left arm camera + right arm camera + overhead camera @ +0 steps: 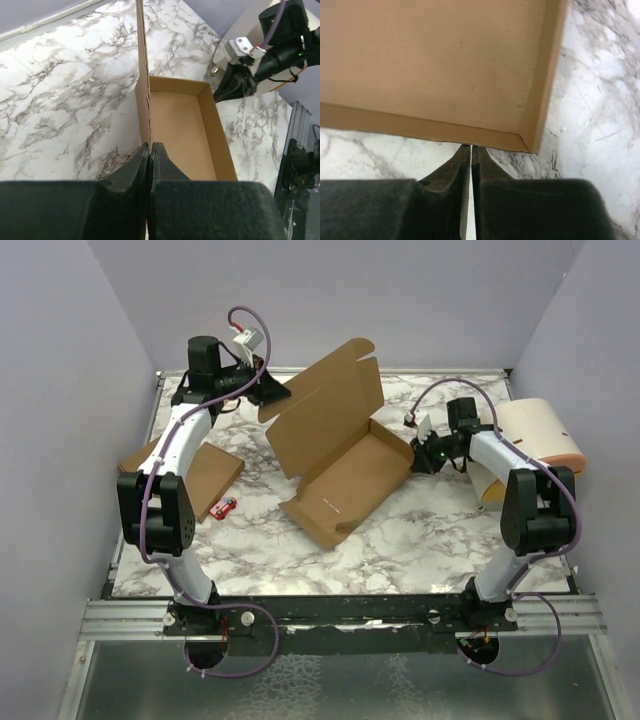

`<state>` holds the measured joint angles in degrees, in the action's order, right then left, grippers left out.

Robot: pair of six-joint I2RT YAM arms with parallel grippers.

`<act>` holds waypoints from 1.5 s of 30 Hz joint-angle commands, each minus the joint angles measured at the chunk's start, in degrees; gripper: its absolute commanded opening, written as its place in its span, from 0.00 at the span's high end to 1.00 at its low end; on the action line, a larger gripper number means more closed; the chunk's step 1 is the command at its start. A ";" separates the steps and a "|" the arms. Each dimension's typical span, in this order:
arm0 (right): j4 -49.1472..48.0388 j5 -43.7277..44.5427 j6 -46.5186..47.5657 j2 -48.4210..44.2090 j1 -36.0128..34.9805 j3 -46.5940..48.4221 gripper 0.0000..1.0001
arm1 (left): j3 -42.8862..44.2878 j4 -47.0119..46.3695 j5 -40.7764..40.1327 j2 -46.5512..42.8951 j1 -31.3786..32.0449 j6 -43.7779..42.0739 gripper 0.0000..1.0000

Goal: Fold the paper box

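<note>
The paper box (345, 475) lies in the middle of the marble table as a shallow brown tray with its big lid panel (325, 400) tilted up at the back. My left gripper (272, 392) is shut on the lid's left edge. In the left wrist view that cardboard edge (144, 75) runs straight up from the pinched fingertips (150, 145), with the tray (180, 125) to the right. My right gripper (415, 455) is shut with nothing in it. Its tips (471, 146) rest against the outside of the tray's side wall (445, 131), near a corner.
A smaller flat brown cardboard piece (195, 472) lies at the left under my left arm. A small red object (224, 506) sits beside it. A pale peach cushion-like thing (540, 430) stands at the right edge behind my right arm. Purple walls close in three sides.
</note>
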<state>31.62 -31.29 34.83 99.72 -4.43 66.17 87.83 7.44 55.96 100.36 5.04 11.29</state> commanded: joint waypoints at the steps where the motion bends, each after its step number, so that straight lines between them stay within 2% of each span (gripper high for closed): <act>1: 9.94 -10.48 13.79 -3.77 -0.24 2.82 0.89 | 3.54 3.44 -0.27 2.87 0.41 -5.56 1.00; 3: 13.68 -12.95 17.10 -7.18 -0.23 2.93 0.80 | 5.00 2.90 -1.16 3.44 0.41 -7.16 1.00; 6: 12.44 -17.34 16.73 -11.11 -0.23 4.08 0.65 | 7.87 2.71 -1.49 4.69 0.41 -8.91 1.00; 9: 0.72 -19.22 8.31 -13.17 -0.21 3.54 0.33 | 10.60 3.78 -1.06 5.68 0.41 -11.28 1.00; 11: -11.89 -19.02 0.22 -13.44 -0.23 0.55 0.02 | 11.41 4.33 -0.59 5.55 0.41 -13.31 1.00; 13: -17.67 -19.97 -3.16 -10.76 -0.23 0.42 0.01 | 11.48 4.00 0.18 4.96 0.41 -15.23 1.00; 17: -10.14 -22.15 -2.49 -1.07 -0.02 11.84 0.00 | 10.95 3.82 1.65 3.52 0.50 -20.35 1.00; 19: -10.70 -23.24 -2.86 0.83 0.20 13.90 0.01 | 10.82 3.72 2.61 3.21 0.50 -22.46 1.00; 27: -16.29 -24.50 -8.58 1.79 1.85 15.02 0.00 | 11.10 2.92 5.55 2.95 0.49 -25.99 1.00; 31: -22.76 -34.21 -12.52 0.89 5.87 14.08 0.00 | 10.37 0.80 6.97 1.80 0.50 -27.03 1.00; 34: -27.99 -35.32 -16.94 0.56 7.80 14.80 0.00 | 9.69 -0.55 8.21 0.78 0.50 -27.93 1.00; 39: -26.73 -35.49 -15.72 2.00 7.85 19.55 0.00 | 6.44 -4.54 11.00 -2.31 0.49 -29.08 1.00; 45: -21.58 -42.28 -7.88 2.30 7.85 25.80 0.00 | 4.89 -6.00 13.23 -5.21 0.50 -29.75 1.00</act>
<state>7.57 -66.50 21.21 102.43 3.70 86.94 92.95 5.21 64.31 98.83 5.37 -16.47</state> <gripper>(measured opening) 0.997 0.019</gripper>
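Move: The right fingertips sit, nearly shut, at the outside of the tray's far-right corner, which is about 2 cm ahead and 1 cm left. The lid's right-hand flap stands some 14 cm ahead, 11 left and 18 above; the tray's middle is roughly 16 left, 3 back and 4 below. From the left hand, gripping the lid edge, that flap lies some 6 cm ahead, 20 right and 4 below, and the tray's middle about 12 back, 15 right and 27 below. Backing off the tray corner by some 3 cm as it lifts, the right hand opens wide, then swings forward and climbs about 20 cm towards the lid's right flap, its fingers tilting up from steeply down. The left hand keeps its pinch on the lid edge, eases about 3.5 cm forward, then draws back while rising some 5 cm and rolling about 35 degrees. ##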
